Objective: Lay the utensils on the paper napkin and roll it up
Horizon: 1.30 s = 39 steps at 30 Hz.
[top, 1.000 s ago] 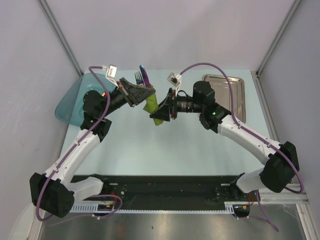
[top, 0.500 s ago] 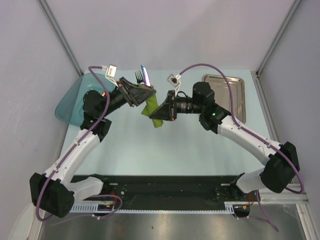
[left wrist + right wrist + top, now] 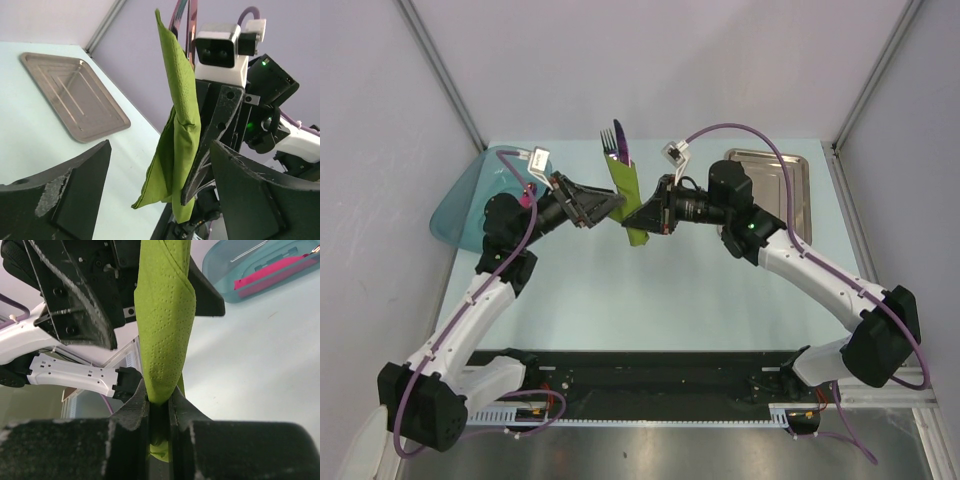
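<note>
The paper napkin [image 3: 629,200] is an olive-green roll held up off the table, standing nearly upright. The utensils [image 3: 614,139] stick out of its far end, a fork's tines and a purple tip; in the left wrist view they [image 3: 190,22] show above the napkin [image 3: 182,115]. My right gripper [image 3: 639,216] is shut on the roll's lower part, and the right wrist view shows the napkin [image 3: 162,330] pinched between the fingers [image 3: 159,402]. My left gripper [image 3: 611,204] stands open just left of the roll, its wide-apart fingers [image 3: 160,147] not touching it.
A silver tray [image 3: 772,188] lies at the back right of the table, also in the left wrist view [image 3: 70,92]. A teal tub [image 3: 463,203] sits at the back left; the right wrist view shows a pink bar [image 3: 272,269] inside it.
My left gripper has opened, let go of the napkin roll and moved down a little. The roll now stands more upright, held by the right gripper alone.
</note>
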Available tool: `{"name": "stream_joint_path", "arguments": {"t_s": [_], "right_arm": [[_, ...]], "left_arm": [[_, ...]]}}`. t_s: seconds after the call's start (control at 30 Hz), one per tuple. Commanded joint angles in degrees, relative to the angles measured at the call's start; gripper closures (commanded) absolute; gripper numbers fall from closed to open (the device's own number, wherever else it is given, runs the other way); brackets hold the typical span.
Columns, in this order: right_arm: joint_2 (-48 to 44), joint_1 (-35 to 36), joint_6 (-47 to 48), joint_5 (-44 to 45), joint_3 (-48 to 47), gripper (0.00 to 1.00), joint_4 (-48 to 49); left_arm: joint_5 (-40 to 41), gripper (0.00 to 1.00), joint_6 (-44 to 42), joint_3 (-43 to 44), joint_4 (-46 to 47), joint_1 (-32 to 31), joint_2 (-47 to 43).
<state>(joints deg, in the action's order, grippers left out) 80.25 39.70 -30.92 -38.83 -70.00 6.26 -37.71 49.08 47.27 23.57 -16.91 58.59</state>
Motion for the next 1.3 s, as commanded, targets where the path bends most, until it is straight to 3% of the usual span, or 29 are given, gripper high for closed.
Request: {"name": "stream_joint_path", "arguments": {"t_s": [0.0, 0.17, 0.37, 0.63, 0.73, 0.77, 0.87, 0.9, 1.0, 1.13, 1.27], "right_arm": [[-1.8, 0.6, -1.4, 0.9, -3.8, 1.0, 5.3], [-1.2, 1.3, -1.3, 2.0, -4.3, 1.0, 5.2], [-1.3, 3.5, 4.3, 10.3, -6.0, 1.0, 0.2], [-1.1, 7.4, 11.9, 22.2, -7.2, 1.0, -4.9], [-1.1, 7.7, 12.5, 22.2, -7.0, 1.0, -5.3], [-1.2, 7.7, 12.8, 22.0, -6.9, 1.0, -5.3], [-1.7, 7.3, 13.1, 19.1, -6.4, 0.99, -5.6], [-1.8, 6.2, 12.9, 15.5, -6.2, 0.85, -5.4], [-2.2, 3.6, 11.5, 8.6, -5.4, 0.62, -4.8], [-2.1, 1.9, 12.0, 3.4, -5.0, 0.46, -4.3], [-2.1, 2.7, 12.7, 0.6, -4.2, 0.43, -2.6]], "left_arm": [[-0.9, 0.17, 1.2, 0.1, 3.5, -2.0, -0.1], [-0.7, 0.29, 4.1, 0.5, 4.4, -3.2, 0.2], [-0.7, 0.52, 5.2, 0.5, 4.6, -3.8, -0.1], [1.1, 0.68, 2.4, 1.9, 1.1, -5.2, 0.3], [1.7, 0.84, 1.2, 1.6, 0.0, -4.9, 0.0], [1.5, 0.94, 1.2, 1.4, 0.4, -4.6, -0.1], [-0.4, 1.0, 2.2, 0.7, 2.9, -3.0, 0.3], [-1.2, 1.0, 2.7, 0.4, 5.6, -1.9, 0.5], [-5.0, 1.0, 4.2, -0.7, 12.0, -0.9, 0.8], [-8.5, 1.0, 6.5, -1.0, 17.4, -1.2, 1.4], [-9.0, 1.0, 7.3, -1.1, 18.7, -1.3, 1.5]]}}
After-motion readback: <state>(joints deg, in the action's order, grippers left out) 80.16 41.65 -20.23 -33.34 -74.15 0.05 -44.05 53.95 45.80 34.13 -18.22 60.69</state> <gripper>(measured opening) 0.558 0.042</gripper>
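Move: The rolled napkin stands nearly upright, held near its lower end by the right hand. Its middle is about 3 cm right of the open left hand's point, 1 cm back and 2 cm above; the right fingertips pinch it some 4 cm right, 4 cm back and 3 cm below. The fork and knife ends stick out about 11 cm above the left hand, 3 cm ahead, 3 cm to the right. From the right hand, the napkin's middle is 3 cm forward, 1 cm left and 5 cm up. The rolled napkin changes hands: the left eases right and back about 2 cm each way while the right carries the roll some 1.5 cm left and 1 cm forward, turning about 10 degrees clockwise. The left fingers shut on the napkin just above the right fingertips; only then do the right fingers open about halfway and draw back right about 1 cm. The left keeps its pinch, rising about 1 cm and drifting back at the end. ##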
